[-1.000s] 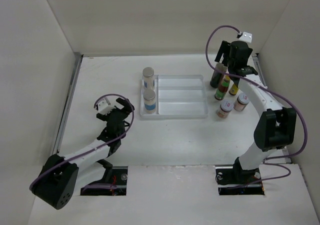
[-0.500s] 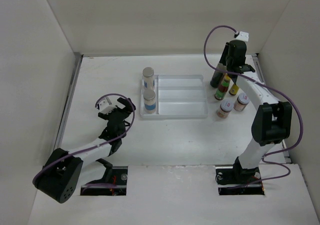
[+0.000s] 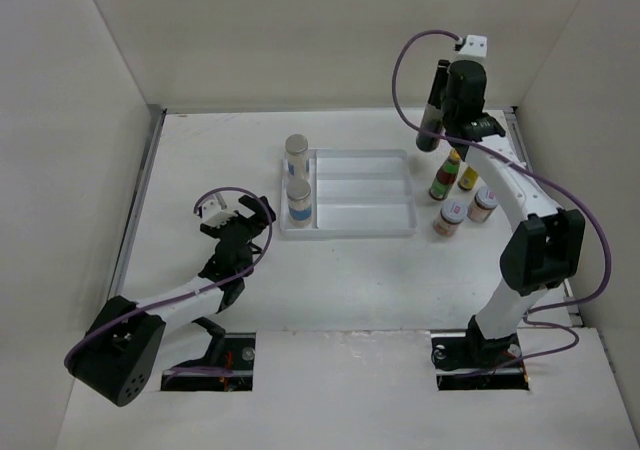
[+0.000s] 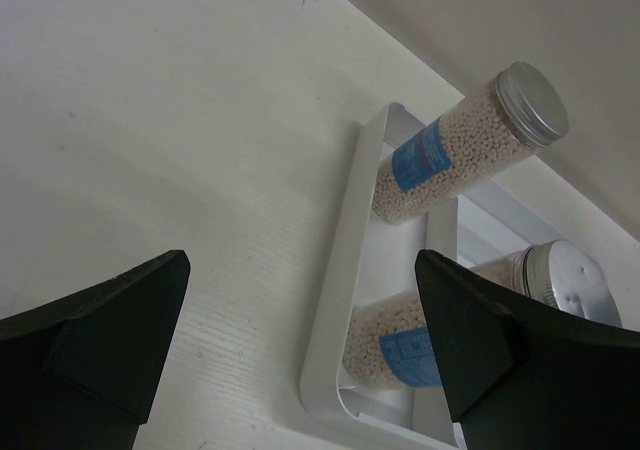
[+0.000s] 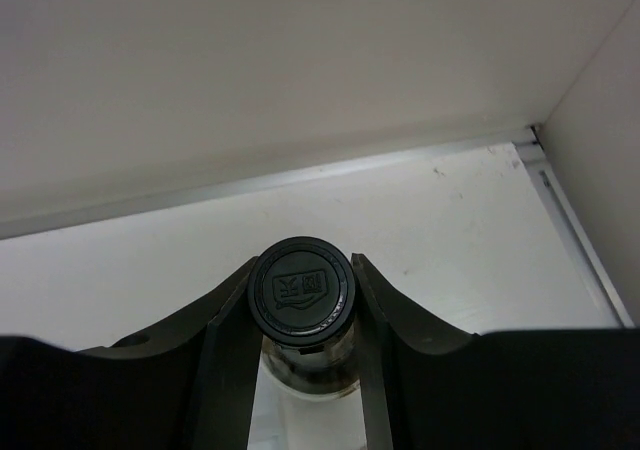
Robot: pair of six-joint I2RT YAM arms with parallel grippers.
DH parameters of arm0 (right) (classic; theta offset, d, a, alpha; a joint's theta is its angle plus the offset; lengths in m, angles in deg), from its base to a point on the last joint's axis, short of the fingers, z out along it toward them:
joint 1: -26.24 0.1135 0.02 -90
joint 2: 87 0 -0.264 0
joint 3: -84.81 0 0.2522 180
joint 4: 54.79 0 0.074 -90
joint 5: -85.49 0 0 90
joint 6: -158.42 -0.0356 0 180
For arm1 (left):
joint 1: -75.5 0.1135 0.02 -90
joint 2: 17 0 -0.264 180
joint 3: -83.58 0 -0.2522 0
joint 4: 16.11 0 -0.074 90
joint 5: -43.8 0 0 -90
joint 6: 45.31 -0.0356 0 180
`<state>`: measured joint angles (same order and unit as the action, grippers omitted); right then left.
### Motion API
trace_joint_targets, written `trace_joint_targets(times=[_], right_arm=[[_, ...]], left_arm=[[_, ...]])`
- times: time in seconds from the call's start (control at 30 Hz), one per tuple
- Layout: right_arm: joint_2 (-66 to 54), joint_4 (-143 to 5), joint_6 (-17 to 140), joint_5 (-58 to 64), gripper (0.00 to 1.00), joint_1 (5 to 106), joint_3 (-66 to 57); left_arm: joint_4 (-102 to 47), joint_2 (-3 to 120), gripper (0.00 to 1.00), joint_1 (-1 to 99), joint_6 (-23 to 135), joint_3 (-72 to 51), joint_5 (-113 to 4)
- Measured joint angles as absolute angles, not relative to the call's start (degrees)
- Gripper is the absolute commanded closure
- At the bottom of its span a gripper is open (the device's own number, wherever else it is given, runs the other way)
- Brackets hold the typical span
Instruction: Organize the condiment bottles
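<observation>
My right gripper point(image 3: 444, 88) is shut on the tall dark black-capped bottle point(image 3: 430, 128) and holds it off the table at the back right, slightly tilted. In the right wrist view its black cap point(image 5: 300, 290) sits tight between my two fingers point(image 5: 232, 325). Below it stand the yellow-capped red-green bottle point(image 3: 443, 178), the small yellow-labelled bottle point(image 3: 467, 177) and two pinkish spice jars point(image 3: 450, 217) point(image 3: 483, 203). Two grey-lidded jars point(image 3: 296, 153) point(image 3: 298, 198) stand in the left compartment of the white tray point(image 3: 360, 225); the left wrist view shows both point(image 4: 460, 145) point(image 4: 480, 320). My left gripper point(image 3: 240, 220) point(image 4: 300, 340) is open, left of the tray.
The tray's rim point(image 4: 345, 260) lies just ahead of my left fingers. White walls close in the table at the back and both sides; a metal rail point(image 3: 520, 135) runs along the right edge beside the bottle group.
My right gripper has shut on the tall dark bottle and lifted it up out of the bottle group. The left arm has barely shifted.
</observation>
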<state>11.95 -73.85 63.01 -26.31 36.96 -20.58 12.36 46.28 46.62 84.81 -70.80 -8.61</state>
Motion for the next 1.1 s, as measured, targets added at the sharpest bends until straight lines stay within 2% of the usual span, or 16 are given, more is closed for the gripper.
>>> trace_joint_targets(times=[0.3, 0.5, 0.73, 1.1], right_arm=[[10.44, -70.20, 63.58, -25.72, 0.76, 50.36, -21.57], [18.66, -70.05, 63.25, -23.95, 0.76, 57.09, -28.98], [25.57, -69.85, 63.19, -22.77, 0.75, 60.33, -31.99], [27.91, -68.02, 62.88, -22.66, 0.75, 60.46, -33.79]], left_arm=[[12.39, 46.07, 0.00, 46.60, 85.01, -70.80, -8.77], [12.39, 46.09, 0.00, 46.60, 85.03, -70.80, -8.81], [12.36, 46.24, 0.00, 46.60, 85.05, -70.80, -9.40], [12.36, 46.92, 0.00, 46.60, 85.16, -70.80, -9.99]])
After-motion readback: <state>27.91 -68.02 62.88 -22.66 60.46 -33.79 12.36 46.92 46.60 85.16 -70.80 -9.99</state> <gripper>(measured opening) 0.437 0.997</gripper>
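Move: The right hand already holds the dark bottle by its cap and neck, clear of the table. The left end of the tray's farthest row lies about 25 cm to its left, level with it in reach and 30 cm below. The far jar stands some 35 cm left and 2 cm nearer, the near jar 35 cm left and 15 cm nearer, the green bottle 4 cm right and 8 cm back. From the left hand, that row end is about 20 cm ahead, 26 cm right. The right hand keeps its grip on the neck and sweeps the dark bottle quickly to the left by about 26 cm, away from the green bottle and towards the far jar, first rising nearly 4 cm and then sinking to end slightly lower than it began. The wrist swings some 25 degrees counter-clockwise on the way, and the hand slows almost to a stop over the left end of the tray's farthest row, just right of the far jar. ##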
